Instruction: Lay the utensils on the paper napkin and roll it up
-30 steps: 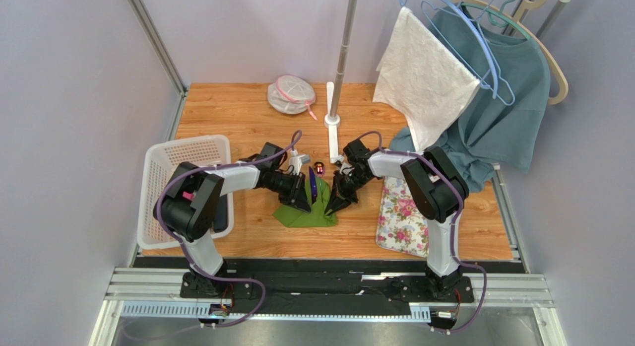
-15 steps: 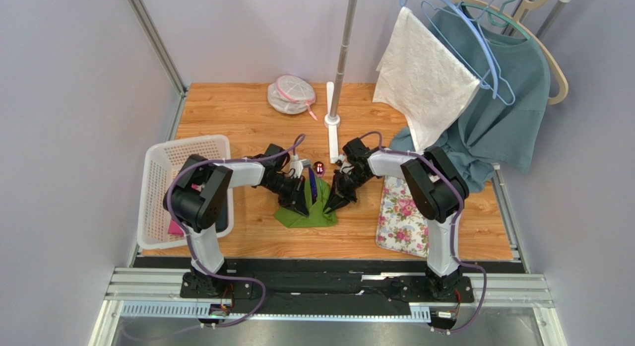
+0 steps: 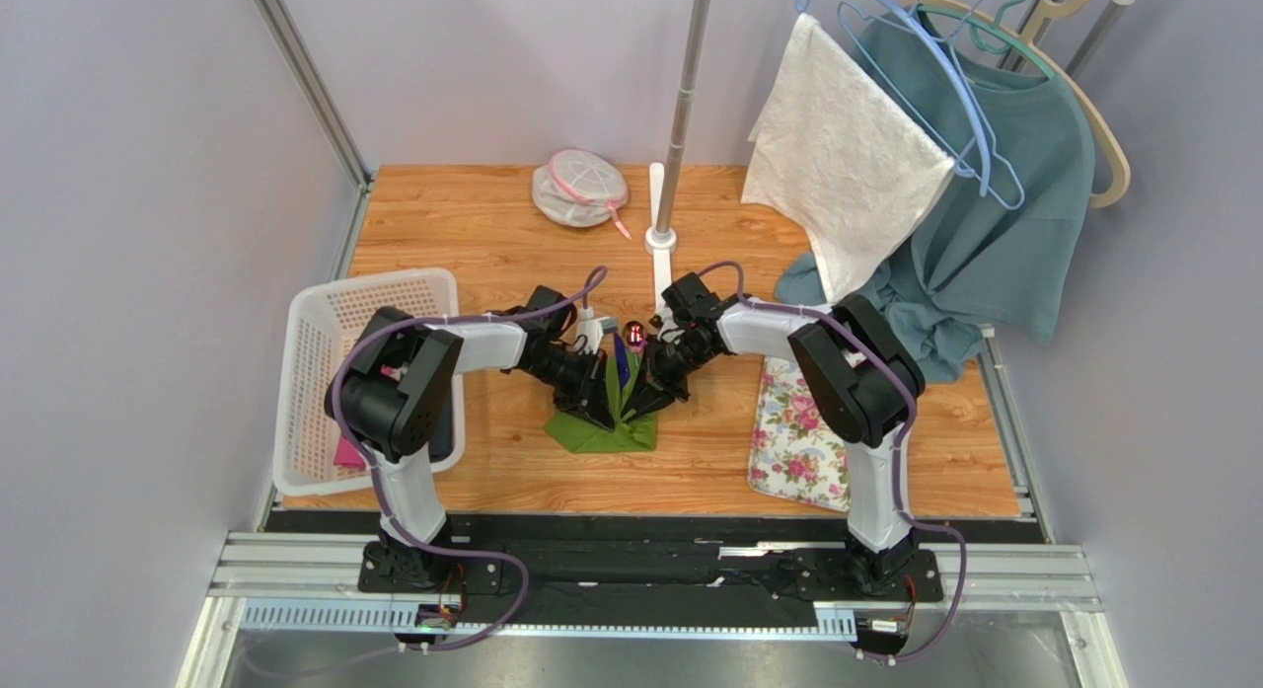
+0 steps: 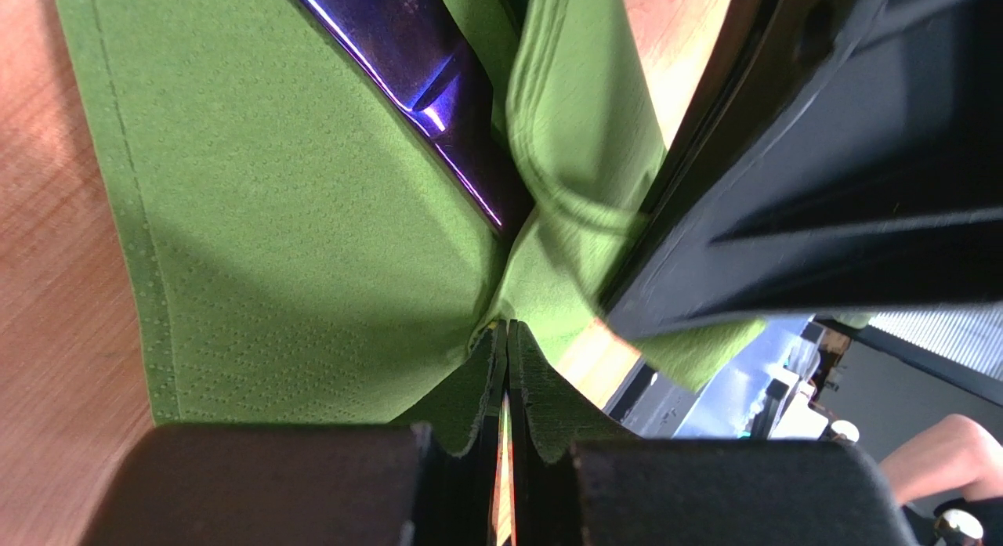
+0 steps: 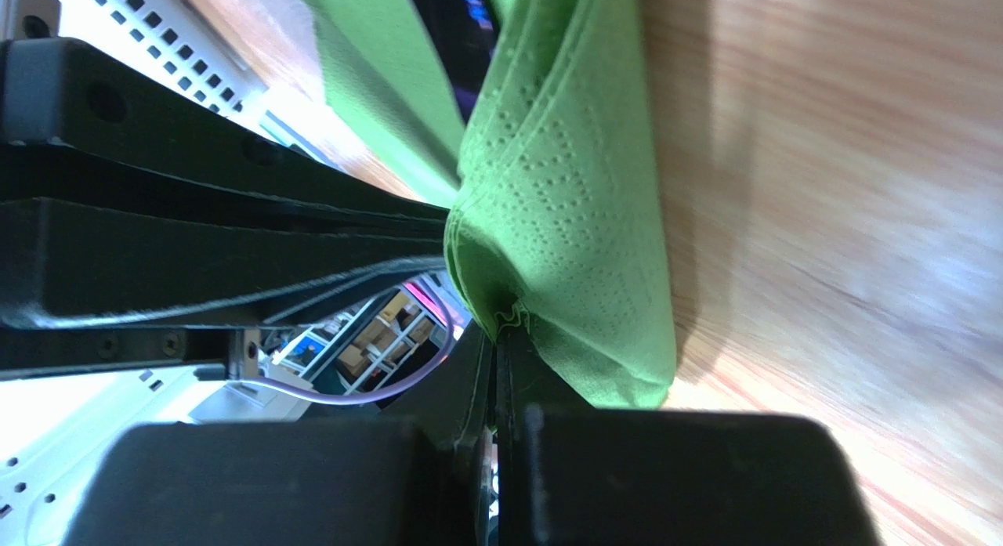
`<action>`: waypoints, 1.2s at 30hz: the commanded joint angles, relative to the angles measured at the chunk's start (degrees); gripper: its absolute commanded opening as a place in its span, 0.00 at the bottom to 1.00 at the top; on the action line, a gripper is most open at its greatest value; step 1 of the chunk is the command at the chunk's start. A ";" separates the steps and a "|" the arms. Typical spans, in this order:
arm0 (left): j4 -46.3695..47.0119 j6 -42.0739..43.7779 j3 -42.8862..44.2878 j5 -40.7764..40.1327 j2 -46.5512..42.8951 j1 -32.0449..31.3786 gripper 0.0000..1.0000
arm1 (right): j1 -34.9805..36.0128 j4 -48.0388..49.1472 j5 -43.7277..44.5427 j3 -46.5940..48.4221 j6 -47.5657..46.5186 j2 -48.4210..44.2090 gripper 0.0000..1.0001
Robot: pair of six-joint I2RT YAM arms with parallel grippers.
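The green paper napkin (image 3: 605, 429) lies mid-table, its two sides lifted toward each other. My left gripper (image 3: 608, 407) is shut on the napkin's left edge (image 4: 353, 276), pinched at the fingertips. My right gripper (image 3: 638, 402) is shut on the right edge, and the green fold (image 5: 565, 217) bunches at its tips. The utensils lie inside the fold: a blue-purple stick (image 4: 412, 76) runs along the crease, and a glossy reddish head (image 3: 635, 333) shows at the napkin's far end. The two grippers stand almost touching above the napkin.
A white basket (image 3: 371, 296) stands at the left. The floral mat (image 3: 801, 429) lies right of the napkin. A pole on a white base (image 3: 663, 237), a mesh pouch (image 3: 578, 185), a white cloth (image 3: 838, 155) and a teal shirt (image 3: 993, 229) on hangers fill the back.
My right gripper moved left with the napkin's right edge, closing the gap to the left gripper. The left gripper's jaws closed on the left edge. The napkin now looks narrower.
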 commanded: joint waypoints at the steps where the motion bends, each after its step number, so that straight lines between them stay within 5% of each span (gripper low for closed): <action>1: 0.65 2.42 1.10 -3.49 0.92 0.16 0.07 | 1.40 4.77 -1.05 1.92 3.96 0.78 0.00; 11: 1.44 1.72 0.58 -2.09 -0.57 0.25 0.10 | 1.93 9.07 0.98 0.60 5.89 2.89 0.00; 21: 2.94 -1.18 -4.34 -0.06 -11.45 4.64 0.25 | 1.93 12.06 1.86 -1.24 6.77 4.03 0.06; 29: 2.85 -5.75 -4.61 0.99 -17.62 8.86 0.44 | 2.11 13.47 2.38 -1.16 8.71 4.12 0.36; 36: 4.96 -7.51 -6.01 5.39 -21.14 8.95 0.48 | 2.63 13.82 2.47 -0.98 10.20 4.21 0.57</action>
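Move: The napkin's middle lies about 2 cm ahead of the left fingertips and 1 cm below them, which already hold it down near the fold. From the right tips, already pinching the rolled edge, it is roughly 3 cm left, 1 cm ahead and 3 cm below. The knife's middle is some 6 cm ahead and 2 cm right of the left hand; the spoon's bowl is about 10 cm ahead of the right hand, hardly to either side. Keep the left gripper still on the napkin while the right carries its pinched fold about 3 cm left over the utensils, easing slightly forward and down. Then open the right fingers halfway at the fold, and lift the left clear some 7 cm while its fingers spread, backing off forward and left with a slight counter-clockwise turn. ##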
